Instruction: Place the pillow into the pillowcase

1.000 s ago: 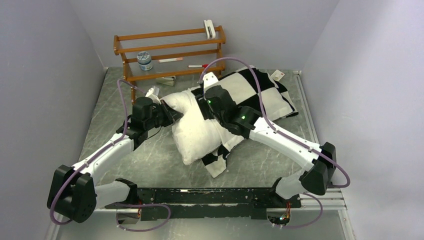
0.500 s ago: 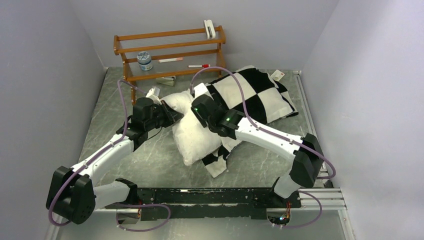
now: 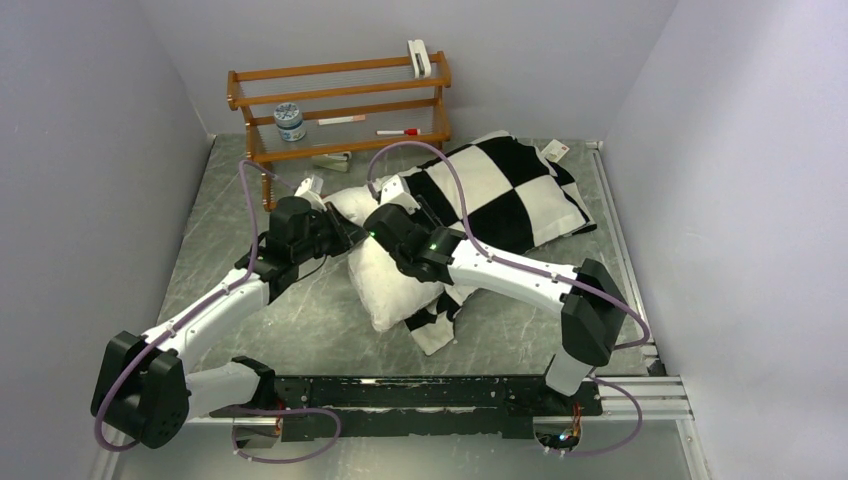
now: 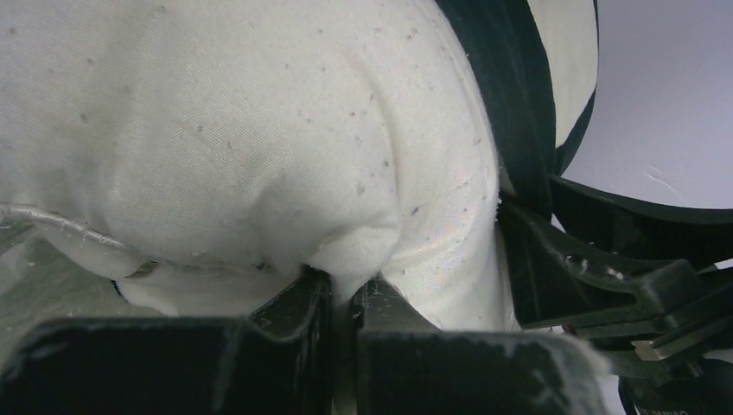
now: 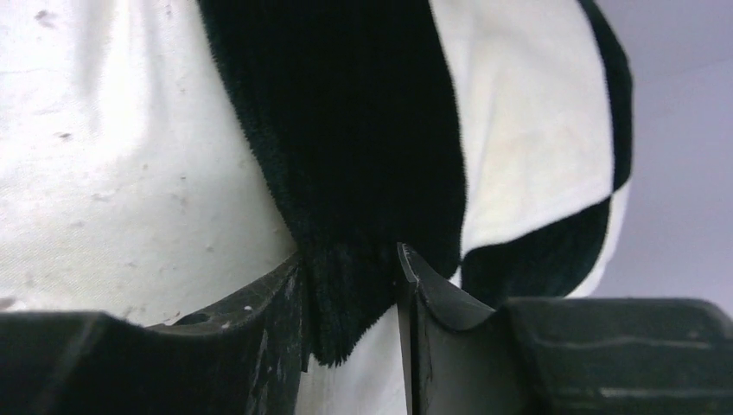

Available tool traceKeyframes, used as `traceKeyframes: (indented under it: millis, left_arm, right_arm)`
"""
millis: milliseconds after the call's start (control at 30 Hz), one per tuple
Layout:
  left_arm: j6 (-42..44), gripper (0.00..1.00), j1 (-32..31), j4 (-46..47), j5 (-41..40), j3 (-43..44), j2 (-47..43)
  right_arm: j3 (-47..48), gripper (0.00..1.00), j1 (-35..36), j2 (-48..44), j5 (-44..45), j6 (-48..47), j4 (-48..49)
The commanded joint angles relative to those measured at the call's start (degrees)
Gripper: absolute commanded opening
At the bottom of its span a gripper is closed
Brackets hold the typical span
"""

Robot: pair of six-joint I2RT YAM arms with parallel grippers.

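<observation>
The white pillow [image 3: 385,285] lies mid-table, its right half inside the black-and-white checkered pillowcase [image 3: 500,195]. My left gripper [image 3: 345,237] is at the pillow's left end. In the left wrist view it [image 4: 341,281] is shut on a pinched fold of the pillow [image 4: 216,130], with the pillowcase [image 4: 519,104] edge just beyond. My right gripper [image 3: 378,218] reaches over the pillow to the pillowcase's open edge. In the right wrist view its jaws [image 5: 350,259] are closing on the black plush hem of the pillowcase [image 5: 346,130], which hangs between the fingers, beside bare pillow [image 5: 112,156].
A wooden rack [image 3: 340,105] stands at the back wall with a small jar [image 3: 290,122] and a marker [image 3: 397,131] on it. A small card [image 3: 556,150] lies behind the pillowcase. Grey walls close in both sides. The right arm's gripper body [image 4: 622,259] shows beside the pillow.
The right arm has lowered and turned its gripper at the pillowcase's open edge near the left gripper, and its jaws have narrowed onto the hem. The left gripper has kept its hold and place.
</observation>
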Motion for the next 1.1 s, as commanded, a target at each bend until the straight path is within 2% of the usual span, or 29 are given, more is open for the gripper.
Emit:
traceKeyframes:
  millis: [0, 100, 200, 300, 433, 467, 533, 567, 667, 767, 833, 900, 1067]
  left_arm:
    - [-0.04, 0.05, -1.08, 2.58, -0.29, 2.99, -0.60]
    - [-0.25, 0.05, -1.34, 2.96, -0.53, 2.62, -0.33]
    - [-0.48, 0.05, -1.71, 3.28, -0.76, 2.46, -0.17]
    - [-0.86, 0.05, -2.16, 3.77, -1.02, 2.46, 0.03]
    - [-2.64, 0.05, -2.65, 5.76, -0.94, 1.86, 0.21]
    - [-3.02, 0.05, -2.83, 6.03, -0.94, 1.89, 0.39]
    - [-3.43, 0.05, -3.30, 6.54, -1.02, 2.28, 0.75]
    - [-3.66, 0.05, -3.59, 6.66, -1.03, 2.48, 0.94]
    - [-4.87, 0.05, -4.39, 7.80, -0.53, 3.25, 1.51]
    - [-5.93, 0.05, -5.62, 9.14, -0.66, 4.13, 1.74]
    - [-5.97, 0.05, -6.45, 9.42, -1.06, 4.89, 2.27]
    - [-5.77, 0.05, -7.11, 9.38, -1.37, 5.47, 2.99]
    - [-6.02, 0.05, -7.70, 9.39, -1.43, 6.28, 3.22]
  right_arm:
    - [2.00, 0.39, -0.15, 0.36, 9.47, -1.05, -2.23]
    - [2.25, 0.38, 0.30, -0.20, 9.62, -1.14, -1.60]
    - [1.37, 0.33, 0.32, -0.47, 9.57, -1.38, 0.04]
    - [-0.59, 0.31, 0.21, 0.20, 7.78, -3.71, 4.11]
    - [-0.06, 0.44, -0.66, 2.87, 3.80, -2.58, 4.60]
    - [1.33, 0.38, -0.82, 3.56, 2.86, -2.36, 3.90]
    - [4.00, 0.01, -0.86, 4.36, 0.63, -2.28, 1.95]
    - [5.97, 0.00, -0.67, 4.00, -1.04, -2.10, 0.47]
    - [12.61, 0.00, 2.26, 1.04, -10.60, 1.55, -4.54]
    - [14.91, 0.00, 6.13, -4.25, -22.21, 5.30, -2.26]
    - [12.17, 0.00, 6.51, -8.42, -32.86, 9.06, 3.88]
    - [8.68, 0.00, 6.61, -11.98, -38.66, 12.41, 8.81]
    - [-1.76, 0.00, 6.77, -18.67, -47.24, 19.65, 23.52]
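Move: The black hem of the pillowcase mouth lies between the right hand's part-open fingers, only about 1 cm beyond its hand point and 1 cm lower. The left gripper's tips are roughly 14 cm to the right hand's left and 3 cm back. The bare pillow bulges about 8 cm left, 7 cm back and 7 cm down, while the filled checkered body of the case lies some 15 cm right, 5 cm farther out and 7 cm lower. From the left hand, that hem is about 14 cm right and 4 cm ahead. The black hem is pinched as the right fingers shut on it after hovering almost in place; the right hand then hauls it up about 8 cm, left and back about 7 cm each, towards the left gripper, its left side rolling up some 30 degrees while it turns counter-clockwise. The left hand keeps its pinch on the pillow fabric and late on shifts about 3 cm right and 2 cm up. ##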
